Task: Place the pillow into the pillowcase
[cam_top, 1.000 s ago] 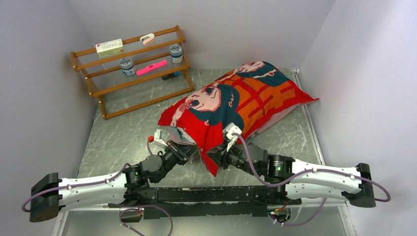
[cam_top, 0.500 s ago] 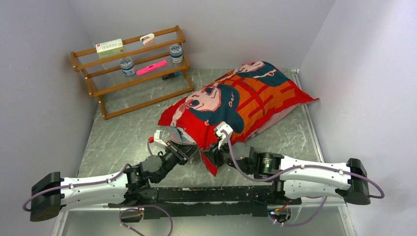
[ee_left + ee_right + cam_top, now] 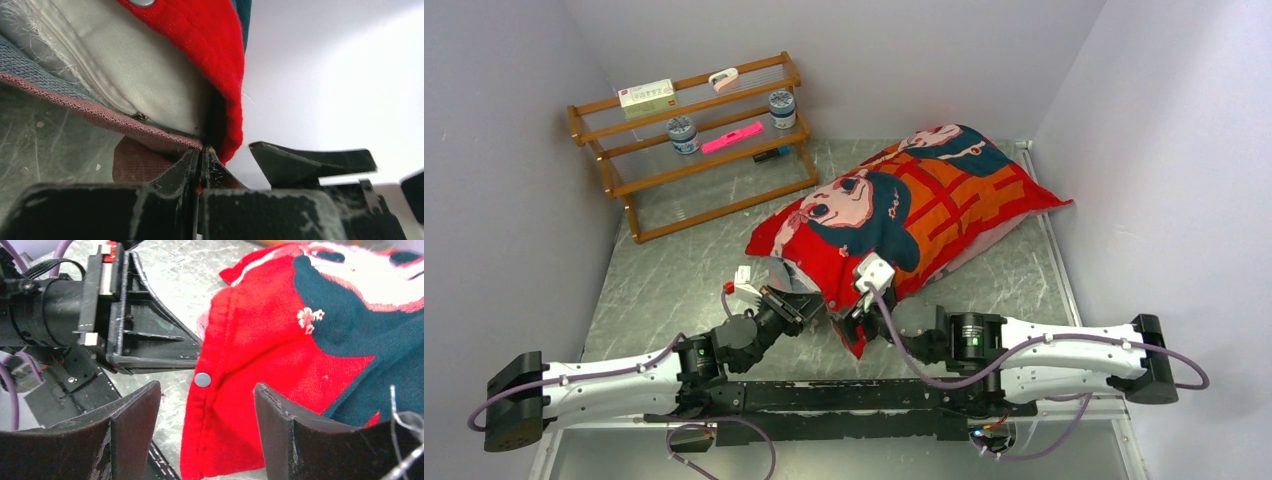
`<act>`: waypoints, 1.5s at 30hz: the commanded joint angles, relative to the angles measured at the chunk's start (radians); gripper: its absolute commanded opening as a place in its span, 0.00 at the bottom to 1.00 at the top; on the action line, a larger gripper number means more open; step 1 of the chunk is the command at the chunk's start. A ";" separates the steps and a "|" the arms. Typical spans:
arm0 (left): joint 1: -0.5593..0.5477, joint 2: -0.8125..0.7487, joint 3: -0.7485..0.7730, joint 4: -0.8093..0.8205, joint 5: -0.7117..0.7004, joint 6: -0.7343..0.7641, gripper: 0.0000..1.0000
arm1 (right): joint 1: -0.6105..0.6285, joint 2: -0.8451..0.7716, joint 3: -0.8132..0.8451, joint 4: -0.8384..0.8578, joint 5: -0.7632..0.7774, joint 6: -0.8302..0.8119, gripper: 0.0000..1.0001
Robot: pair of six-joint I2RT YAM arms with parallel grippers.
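The red pillowcase (image 3: 924,200) with teal-haired cartoon faces lies plump and diagonal across the table, its open end towards the arms. The white pillow (image 3: 130,60) shows inside that opening, a zip running along its seam. My left gripper (image 3: 809,305) is shut on the pillowcase's hem at the mouth, the jaws pressed together on the pink-backed edge (image 3: 150,137). My right gripper (image 3: 207,390) stands open just right of it. The red hem (image 3: 220,430) with a metal snap (image 3: 202,379) hangs between its fingers, touching neither.
A wooden rack (image 3: 614,160) stands at the back left with jars, a pink item and a box on its shelves. Walls close in on the left, back and right. The pillowcase's far corner (image 3: 1049,205) reaches the right wall.
My right gripper's jaws have spread wide apart, and that arm has hardly shifted. The left gripper and the pillowcase have stayed put.
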 commanded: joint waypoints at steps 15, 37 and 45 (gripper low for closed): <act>-0.001 -0.023 0.074 0.047 -0.040 -0.072 0.05 | 0.264 0.289 0.121 0.161 0.518 -0.434 0.65; 0.000 -0.030 0.081 0.067 -0.017 -0.093 0.05 | 0.290 0.421 0.131 0.233 0.631 -0.484 0.00; -0.001 -0.026 0.071 0.086 -0.006 -0.096 0.05 | 0.238 0.304 0.060 0.244 0.461 -0.311 0.03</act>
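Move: With my right hand, I aim for the red pillowcase hem just under the silver snap, about 3 cm to my left, level fore-and-aft, and 2 cm below. The snap is roughly 2 cm ahead, 2 cm left and 1 cm below. The white pillow end in the open mouth is some 7 cm ahead, 10 cm left and 3 cm lower. From my left hand, the hem spot is about 1 cm back, 2 cm right and 3 cm below. I bring my open right hand in beneath my left fingertips, about 3 cm left and, after a brief small rise, 2.5 cm down, rolling it nearly 40 degrees counter-clockwise looking along my fingers as they swing to point more forward. Then I shut the fingers completely at the hem beside the snap. My left hand keeps its pinch on the case's opening edge and lifts it about 1.5 cm. ##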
